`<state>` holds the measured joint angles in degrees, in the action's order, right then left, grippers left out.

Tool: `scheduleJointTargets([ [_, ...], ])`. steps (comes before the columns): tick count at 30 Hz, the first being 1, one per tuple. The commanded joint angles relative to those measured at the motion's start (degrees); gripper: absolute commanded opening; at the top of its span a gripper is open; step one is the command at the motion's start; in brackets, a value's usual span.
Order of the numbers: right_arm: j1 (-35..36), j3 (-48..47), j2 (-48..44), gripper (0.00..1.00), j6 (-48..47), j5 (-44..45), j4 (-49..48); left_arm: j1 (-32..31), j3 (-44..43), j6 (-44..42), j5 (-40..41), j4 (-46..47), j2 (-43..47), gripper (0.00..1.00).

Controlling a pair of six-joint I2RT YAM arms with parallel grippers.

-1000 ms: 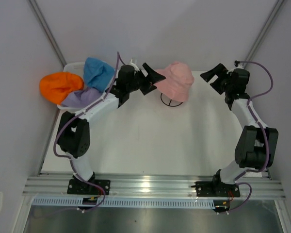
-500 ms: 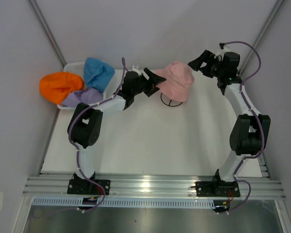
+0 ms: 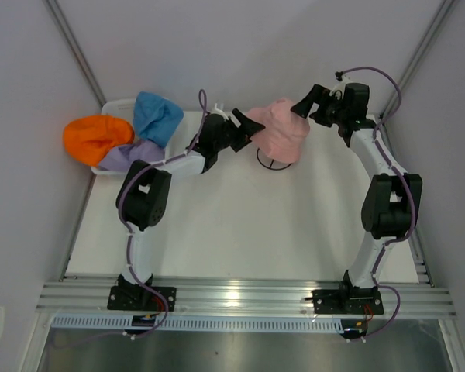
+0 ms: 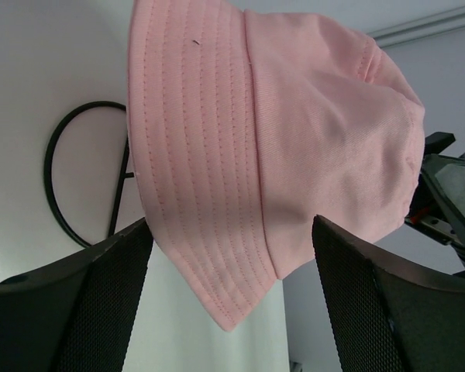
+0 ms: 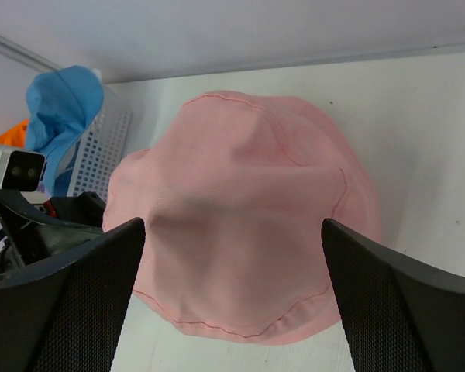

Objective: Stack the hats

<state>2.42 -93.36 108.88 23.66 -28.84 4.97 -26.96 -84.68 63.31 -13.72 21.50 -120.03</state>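
Observation:
A pink hat (image 3: 283, 132) sits on a black wire stand (image 3: 270, 161) at the back middle of the table. My left gripper (image 3: 248, 128) is at its left side, open, and the brim's edge (image 4: 217, 256) hangs between the jaws without touching them. From the right, my right gripper (image 3: 304, 105) reaches over the crown (image 5: 248, 209); it is open wide and straddles the crown with nothing held. The blue hat (image 3: 156, 116), orange hat (image 3: 97, 138) and lavender hat (image 3: 128, 157) lie heaped at the back left.
The three heaped hats rest in and over a white mesh basket (image 3: 116, 103) against the left wall. Grey walls close in the table at the back and both sides. The stand's ring base (image 4: 77, 178) stands on the white tabletop under the pink hat.
My right arm has swung in from the right wall to the pink hat's crown. The left gripper has pushed forward until the brim lies between its jaws, which narrowed slightly.

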Motion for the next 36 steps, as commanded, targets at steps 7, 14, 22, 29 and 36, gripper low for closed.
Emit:
scheduleJointTargets([
  [7,1.54,-3.23,-1.39,1.00,-1.95,0.27,0.47,1.47,3.39,-4.77,-2.27,16.81,-1.07,0.83],
  [14,1.63,-3.23,-1.92,1.00,-3.27,1.50,1.27,1.91,-0.03,-6.71,-2.45,18.14,-3.36,0.60],
  [22,1.72,-3.58,-1.74,1.00,-2.30,2.38,0.57,3.40,1.45,-6.62,-3.25,18.49,-2.67,0.01],
  [29,1.72,-3.23,-2.62,1.00,-3.27,4.40,2.67,5.51,3.82,-3.20,-11.59,27.88,-1.53,0.01],
  [36,-1.79,1.50,-7.97,1.00,-1.35,8.63,2.96,6.13,6.11,-4.85,-11.07,24.83,-0.20,0.01],
])
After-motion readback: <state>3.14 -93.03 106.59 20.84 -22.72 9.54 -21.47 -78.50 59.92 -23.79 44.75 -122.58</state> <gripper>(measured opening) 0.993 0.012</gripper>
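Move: The pink hat sits on the wire stand with its near brim already between the left gripper's open fingers; its middle is about 7 cm to that hand's right, 3 cm ahead and 1 cm higher. The stand's middle is about 6 cm right of the hand, 1 cm ahead and 8 cm below; the blue hat is some 31 cm left, 7 cm ahead, 7 cm lower. From the right hand, the pink hat is about 7 cm left, level fore and aft, and 6 cm lower. Nudge the left gripper forward about 2 cm at the pink hat's brim, tipping the fingers up some 15 degrees over the whole move, and shut them fully so their tips pinch the brim's edge. Then draw the brim left, away from the right gripper, easing slightly back and up. ##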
